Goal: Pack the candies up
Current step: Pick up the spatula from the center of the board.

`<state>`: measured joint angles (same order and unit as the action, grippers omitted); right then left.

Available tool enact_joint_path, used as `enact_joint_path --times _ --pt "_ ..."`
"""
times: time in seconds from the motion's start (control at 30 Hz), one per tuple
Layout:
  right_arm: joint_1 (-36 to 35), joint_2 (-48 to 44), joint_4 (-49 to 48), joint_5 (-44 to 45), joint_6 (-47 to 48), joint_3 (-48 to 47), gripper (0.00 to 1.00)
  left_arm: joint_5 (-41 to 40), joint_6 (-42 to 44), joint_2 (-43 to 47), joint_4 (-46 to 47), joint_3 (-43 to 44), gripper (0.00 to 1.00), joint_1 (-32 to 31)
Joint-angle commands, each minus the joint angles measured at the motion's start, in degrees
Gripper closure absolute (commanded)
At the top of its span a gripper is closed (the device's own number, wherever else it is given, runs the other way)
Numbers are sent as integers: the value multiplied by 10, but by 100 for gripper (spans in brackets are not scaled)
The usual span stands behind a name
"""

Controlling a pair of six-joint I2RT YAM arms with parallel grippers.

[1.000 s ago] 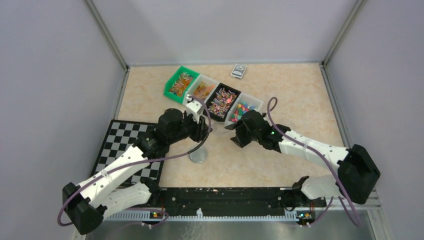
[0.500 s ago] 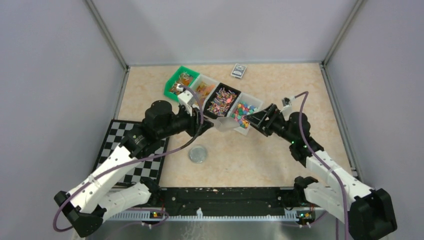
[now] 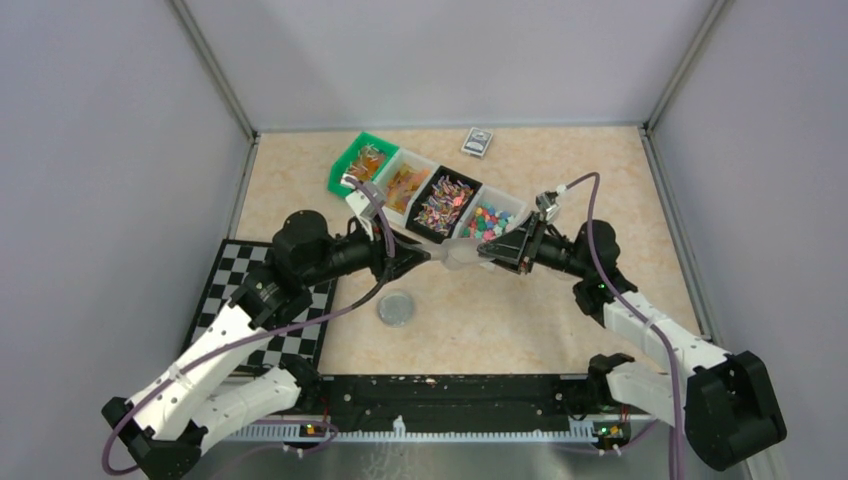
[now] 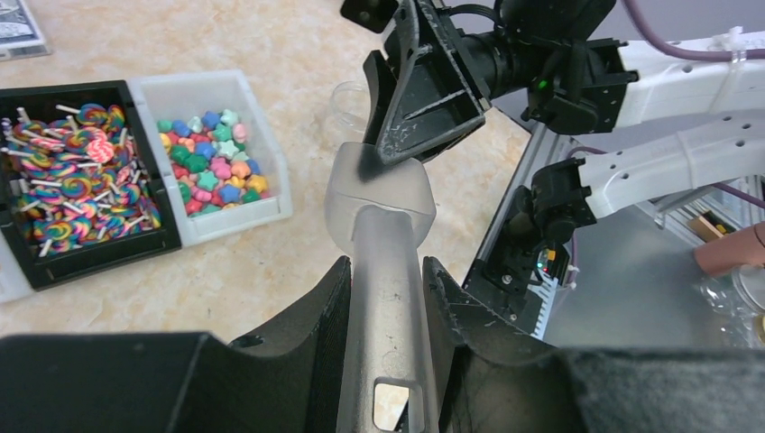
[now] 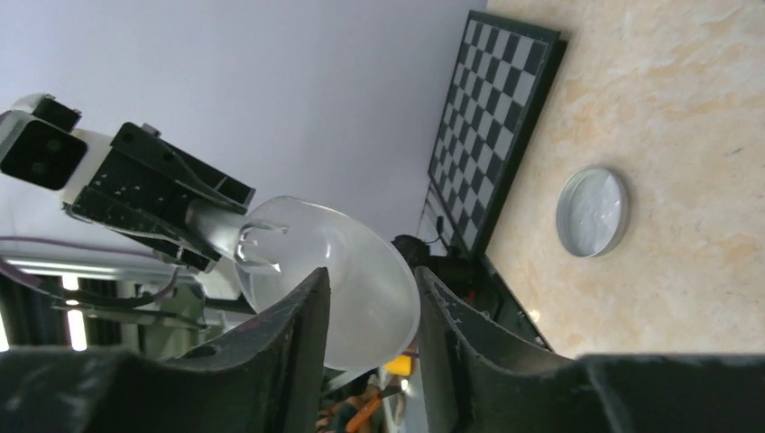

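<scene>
The candies lie in a row of bins: orange ones in a green bin (image 3: pixel 362 165) and a white bin (image 3: pixel 405 181), lollipops (image 4: pixel 72 185) in a black bin, mixed-colour stars (image 4: pixel 209 171) in a white bin. A translucent scoop (image 3: pixel 455 252) hangs above the table in front of the bins. My left gripper (image 4: pixel 385 266) is shut on its handle. My right gripper (image 5: pixel 373 275) meets it from the other side, its fingers closing around the scoop's bowl (image 5: pixel 307 234). No candy shows in the bowl.
A round silver lid (image 3: pixel 397 308) lies on the table below the scoop. A small clear cup (image 4: pixel 347 99) stands behind the right gripper. A checkerboard (image 3: pixel 250 290) lies at the left, and a card pack (image 3: pixel 477 142) at the back.
The left gripper carried the scoop up, away from the lid. The right arm swung out to the right, turned back and is closing its jaws round the scoop's bowl.
</scene>
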<state>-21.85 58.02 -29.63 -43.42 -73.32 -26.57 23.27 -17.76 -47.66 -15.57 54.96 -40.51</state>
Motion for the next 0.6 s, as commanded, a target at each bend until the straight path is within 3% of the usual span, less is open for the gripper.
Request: enact_joint_path --times 0.0,0.1,0.23,0.57 --pt "2 15 -95 -30 -68 9 67 38 -20 -12 51 8 100 2" --pt "3 15 -122 -37 -101 14 74 42 -21 -22 41 25 100 2" --pt "2 8 -74 -36 -95 9 100 93 10 -36 26 33 87 3" --pt "2 39 -162 -40 -172 33 100 124 120 -68 -91 81 56 3"
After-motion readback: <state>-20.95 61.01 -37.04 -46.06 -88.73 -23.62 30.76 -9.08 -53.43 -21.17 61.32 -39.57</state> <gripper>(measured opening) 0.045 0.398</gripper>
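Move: The left hand still grips the spatula by its handle, with the scoop-shaped head about 7 cm to its right, 3 cm ahead and some 4 cm lower. That head's middle lies about 4 cm left of the right hand, 1 cm ahead and 1 cm higher, its rim between the open fingers. From the right hand the star-candy bin is about 13 cm ahead, 1 cm right, and the lollipop bin 17 cm ahead, 8 cm left, both some 22 cm below. Staying almost in place, the right hand closes from about half open to nearly shut, pinching the near rim of the spatula's head, while rolling some 15 degrees about its own pointing line. The left hand keeps hold of the handle, eases about 1 cm right towards the right hand and swings roughly 10 degrees clockwise, its fingers barely starting to loosen at the end. ##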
